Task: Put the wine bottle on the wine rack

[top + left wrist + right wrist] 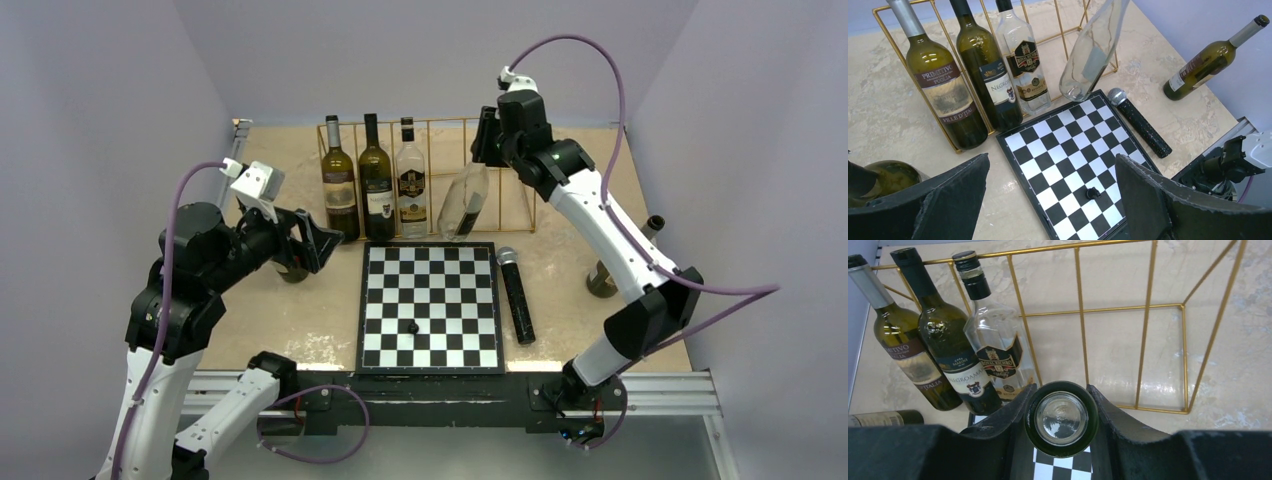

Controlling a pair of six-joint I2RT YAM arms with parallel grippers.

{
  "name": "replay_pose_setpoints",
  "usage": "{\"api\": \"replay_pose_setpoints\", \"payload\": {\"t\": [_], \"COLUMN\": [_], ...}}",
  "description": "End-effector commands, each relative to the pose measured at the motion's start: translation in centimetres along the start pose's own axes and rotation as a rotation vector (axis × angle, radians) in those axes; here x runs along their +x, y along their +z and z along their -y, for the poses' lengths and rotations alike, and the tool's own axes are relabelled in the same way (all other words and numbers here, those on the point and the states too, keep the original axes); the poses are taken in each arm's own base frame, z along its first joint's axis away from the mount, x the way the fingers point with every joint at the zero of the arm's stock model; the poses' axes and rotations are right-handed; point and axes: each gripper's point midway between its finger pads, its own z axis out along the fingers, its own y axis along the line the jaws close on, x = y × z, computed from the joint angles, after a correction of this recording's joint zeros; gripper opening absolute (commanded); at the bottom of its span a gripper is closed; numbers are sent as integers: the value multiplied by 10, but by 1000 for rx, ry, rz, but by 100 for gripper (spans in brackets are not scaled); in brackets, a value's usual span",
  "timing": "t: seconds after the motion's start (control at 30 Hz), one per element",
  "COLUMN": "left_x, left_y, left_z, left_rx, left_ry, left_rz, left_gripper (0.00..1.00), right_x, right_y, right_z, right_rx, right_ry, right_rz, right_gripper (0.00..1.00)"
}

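The wine bottle (464,203) is clear glass and hangs tilted, with my right gripper (490,140) shut on its neck. In the right wrist view its open mouth (1061,418) sits between my right gripper's (1061,387) black fingers. Its base is over the chessboard's far edge, just in front of the gold wire wine rack (447,121), whose right compartments (1148,355) hold nothing. Three bottles (376,185) stand in the rack's left part. My left gripper (320,240) is open at the left, its fingers (948,195) wide apart with nothing between them.
A chessboard (430,305) with one black pawn (412,326) lies at the middle front. A black microphone (516,295) lies along its right side. A green bottle (605,275) stands at the right and another (883,177) beneath my left gripper.
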Motion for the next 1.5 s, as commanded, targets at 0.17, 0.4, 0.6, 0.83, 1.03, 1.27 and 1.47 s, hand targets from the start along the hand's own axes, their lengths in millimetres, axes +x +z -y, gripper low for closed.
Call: {"api": "replay_pose_setpoints", "payload": {"t": [0.17, 0.4, 0.6, 0.83, 1.03, 1.27, 1.47], "left_x": [-12, -14, -12, -9, -6, -6, -6], "left_y": [-9, -11, -12, -10, -6, -5, -5], "left_z": [7, 9, 8, 6, 5, 4, 2], "left_rx": [21, 27, 21, 18, 17, 13, 5], "left_ry": [-9, -10, -3, -3, -5, -2, 0], "left_rz": [55, 69, 66, 60, 50, 45, 43], "left_gripper": [99, 99, 99, 99, 99, 99, 99], "right_x": [-81, -72, -69, -50, -22, 11, 25], "right_y": [-11, 14, 32, 55, 77, 108, 127], "right_z": [-48, -56, -55, -65, -65, -62, -61], "right_rx": [-116, -75, -27, -17, 7, 39, 55], "right_ry": [68, 12, -31, -97, -146, -184, -195], "right_rz": [230, 206, 201, 149, 65, -30, -62], "right_gripper": [0, 0, 0, 0, 2, 25, 29]}}
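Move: The right hand holds the clear wine bottle by its neck. The free rack place for it lies about 9 cm ahead, 8 cm left and 19 cm below. The labelled clear bottle leans in the rack level with that place, 16 cm left of the hand; the dark bottle is 24 cm left. The chessboard's middle is some 13 cm back, 12 cm left and 32 cm below. From the left hand the free place is about 31 cm ahead, 25 cm right, 24 cm down. Forward, left and down together, the right hand carries the bottle some 13 cm to the free place beside the labelled bottle, going left fastest at first and mostly forward at the end. The wrist rolls about 10 degrees, left side dropping, which swings the bottle's base to the right under its neck. The fingers keep their grip on the neck throughout. ##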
